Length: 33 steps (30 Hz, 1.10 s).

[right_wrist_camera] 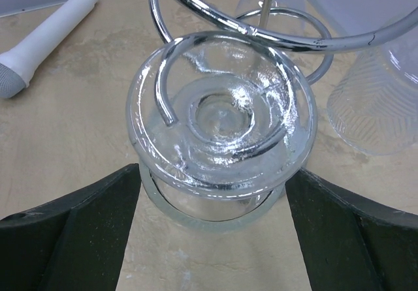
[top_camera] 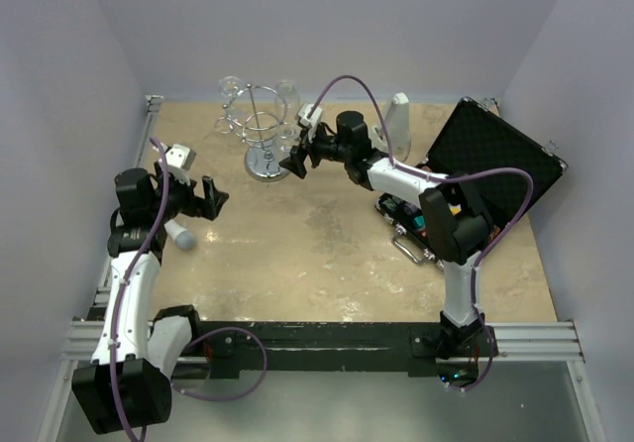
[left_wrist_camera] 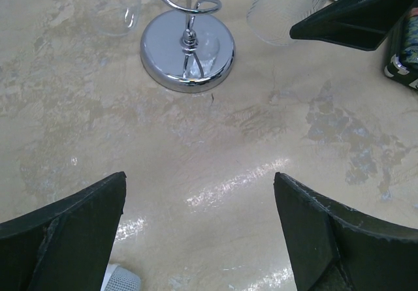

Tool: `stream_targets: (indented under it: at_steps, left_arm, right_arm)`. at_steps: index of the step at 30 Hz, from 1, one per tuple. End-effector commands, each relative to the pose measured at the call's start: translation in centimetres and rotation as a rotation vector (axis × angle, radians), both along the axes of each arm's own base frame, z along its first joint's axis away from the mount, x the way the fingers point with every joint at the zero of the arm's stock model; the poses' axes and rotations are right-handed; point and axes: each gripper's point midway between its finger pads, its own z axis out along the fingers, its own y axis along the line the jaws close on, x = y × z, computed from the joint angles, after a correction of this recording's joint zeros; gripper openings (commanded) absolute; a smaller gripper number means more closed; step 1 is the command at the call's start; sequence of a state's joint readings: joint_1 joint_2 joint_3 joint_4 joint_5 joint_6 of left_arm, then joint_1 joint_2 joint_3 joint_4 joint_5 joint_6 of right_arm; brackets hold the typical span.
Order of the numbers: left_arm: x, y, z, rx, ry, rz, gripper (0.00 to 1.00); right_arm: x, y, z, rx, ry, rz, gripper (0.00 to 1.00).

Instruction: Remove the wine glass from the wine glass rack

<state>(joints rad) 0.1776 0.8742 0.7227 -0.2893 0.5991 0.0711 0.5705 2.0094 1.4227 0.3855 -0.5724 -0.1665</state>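
The wine glass rack [top_camera: 264,135] is a chrome wire stand whose round shiny base [left_wrist_camera: 187,49] sits at the back middle of the table. A wine glass [right_wrist_camera: 222,118] hangs upside down from one curled arm [right_wrist_camera: 215,20], foot on top and bowl below. My right gripper [right_wrist_camera: 212,173] is open, with a black finger on each side of that bowl, close to its walls. In the top view the right gripper [top_camera: 295,163] is at the rack's right side. My left gripper [top_camera: 211,199] is open and empty over bare table [left_wrist_camera: 199,186], well left of the rack.
More glasses hang on the rack [top_camera: 230,90] [right_wrist_camera: 379,102]. A white microphone [top_camera: 181,234] lies by the left arm. A grey wedge-shaped metronome [top_camera: 398,125] stands at the back right. An open black case [top_camera: 495,155] lies on the right.
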Motion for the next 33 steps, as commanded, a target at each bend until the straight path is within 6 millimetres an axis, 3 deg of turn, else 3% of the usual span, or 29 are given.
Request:
stream_targets:
  at_steps: [1, 8, 16, 27, 33]
  left_arm:
    - [1.1, 0.3, 2.3, 0.019, -0.084, -0.011, 0.99]
    - [1.0, 0.2, 2.2, 0.021, -0.082, -0.02, 0.99]
    - [0.7, -0.1, 2.0, 0.014, -0.081, -0.032, 0.98]
    - [0.5, -0.4, 2.1, -0.002, -0.089, -0.042, 0.98]
    - [0.4, -0.6, 2.0, -0.017, -0.09, -0.047, 0.98]
  right_arm:
    - [0.4, 0.3, 3.8, 0.078, -0.087, -0.019, 0.95]
    - [0.6, 0.4, 3.2, 0.079, -0.067, -0.019, 0.92]
    - [0.4, 0.1, 3.1, 0.073, -0.068, -0.031, 0.82]
    - [0.5, -1.1, 4.7, 0.071, -0.116, -0.085, 0.59]
    - [-0.2, -1.8, 5.9, 0.072, -0.146, -0.084, 0.57]
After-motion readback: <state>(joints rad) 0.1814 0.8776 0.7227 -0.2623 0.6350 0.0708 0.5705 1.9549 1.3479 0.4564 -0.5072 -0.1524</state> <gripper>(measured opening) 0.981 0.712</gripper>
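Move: The wine glass hangs upside down from the rack, its bowl already between the right hand's open pads, about 1 cm ahead, 2 cm to the left and roughly level. From that hand, the rack's base is some 7 cm left, level fore and aft, and 15 cm below; another hanging glass is about 14 cm ahead and 1 cm left, at near the same height. From the left hand, the wine glass is roughly 12 cm ahead and 16 cm right, 1 cm lower. The right hand lingers at the hanging glass, easing up about 1 cm and sinking back a little, while its wide-open fingers close by roughly a quarter of their range until the pads pinch the bowl from both sides and stop on it, the grip firming. Still squeezing, it then draws about 1 cm to the right and a touch upward, away from the rack's post, turning only a few degrees clockwise. ##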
